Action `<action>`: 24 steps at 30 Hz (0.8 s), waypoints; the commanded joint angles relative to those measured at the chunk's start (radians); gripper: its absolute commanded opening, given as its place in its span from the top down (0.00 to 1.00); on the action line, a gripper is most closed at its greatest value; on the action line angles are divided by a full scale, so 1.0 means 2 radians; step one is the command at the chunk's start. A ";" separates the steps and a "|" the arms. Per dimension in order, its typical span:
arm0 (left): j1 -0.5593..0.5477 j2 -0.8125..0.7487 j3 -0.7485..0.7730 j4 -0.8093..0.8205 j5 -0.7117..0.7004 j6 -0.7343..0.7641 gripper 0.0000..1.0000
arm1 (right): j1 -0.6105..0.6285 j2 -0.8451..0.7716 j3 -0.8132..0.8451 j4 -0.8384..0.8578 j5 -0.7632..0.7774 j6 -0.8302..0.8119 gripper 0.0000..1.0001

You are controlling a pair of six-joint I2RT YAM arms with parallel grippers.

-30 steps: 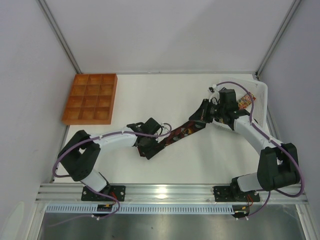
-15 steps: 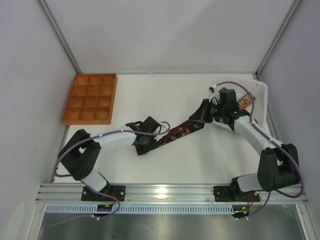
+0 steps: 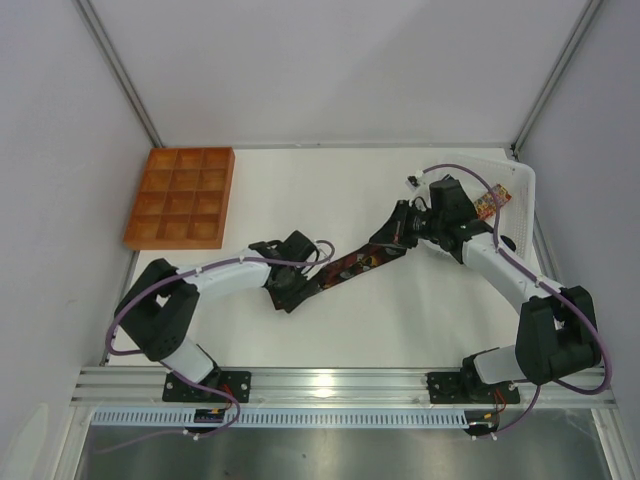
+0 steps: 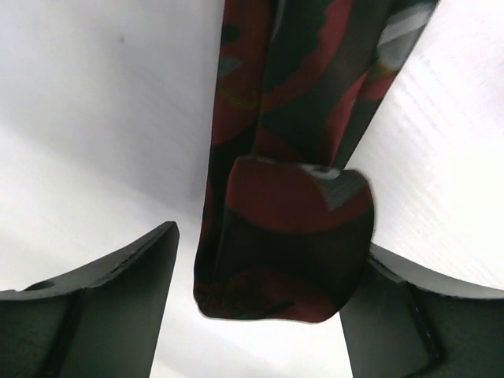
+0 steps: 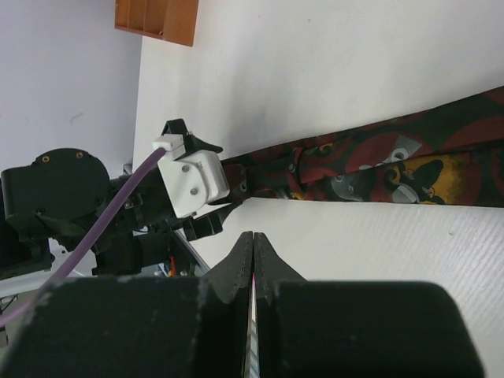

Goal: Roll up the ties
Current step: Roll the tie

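A dark maroon tie [image 3: 355, 262] with gold and grey print lies slanted across the middle of the table. Its near end is folded into a short thick roll [image 4: 287, 244]. My left gripper [image 4: 272, 240] is open around that roll; the right finger [image 4: 417, 315] touches it and the left finger [image 4: 118, 303] stands apart. In the top view the left gripper [image 3: 293, 288] sits at the tie's lower left end. My right gripper [image 5: 253, 235] is shut, its tips well above the table, near the tie's upper right end [image 3: 392, 232].
An orange compartment tray [image 3: 180, 197] sits at the back left. A white basket [image 3: 522, 195] at the right edge holds a multicoloured patterned piece [image 3: 488, 205]. The right arm's purple cable loops above the wrist.
The left jaws narrowed on the tie's rolled end, staying at that end. The right gripper shifted slightly left, still shut.
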 commanded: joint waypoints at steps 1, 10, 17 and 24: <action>0.017 0.004 0.026 -0.046 -0.001 -0.015 0.19 | 0.006 0.003 0.009 0.025 0.002 0.006 0.99; 0.042 0.010 0.029 -0.069 0.040 -0.008 0.20 | 0.013 0.011 0.022 0.028 -0.004 0.005 0.99; 0.042 0.034 0.040 -0.073 0.061 -0.002 0.39 | 0.016 0.006 0.020 0.031 0.001 0.008 1.00; 0.042 0.024 0.033 -0.066 0.045 0.001 0.54 | 0.029 0.010 0.016 0.038 0.006 0.011 1.00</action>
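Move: The rolled end of the tie already sits between the left hand's wide-open fingers, within about 1 cm of its hand point and about 1 cm below it. The unrolled strip runs off to the right and forward, its middle some 14 cm right and 7 cm ahead. The brown tray is about 26 cm ahead and 23 cm left. From the right hand, hovering shut, the roll lies about 17 cm left, 8 cm back and 16 cm below. Pinching the tie's roll from both sides, the left fingers close from wide open to about half, after the hand has shifted some 2.5 cm left and then eased about 2 cm back and a little down to the table. Its fingertips swing roughly 10 degrees back towards the base. ##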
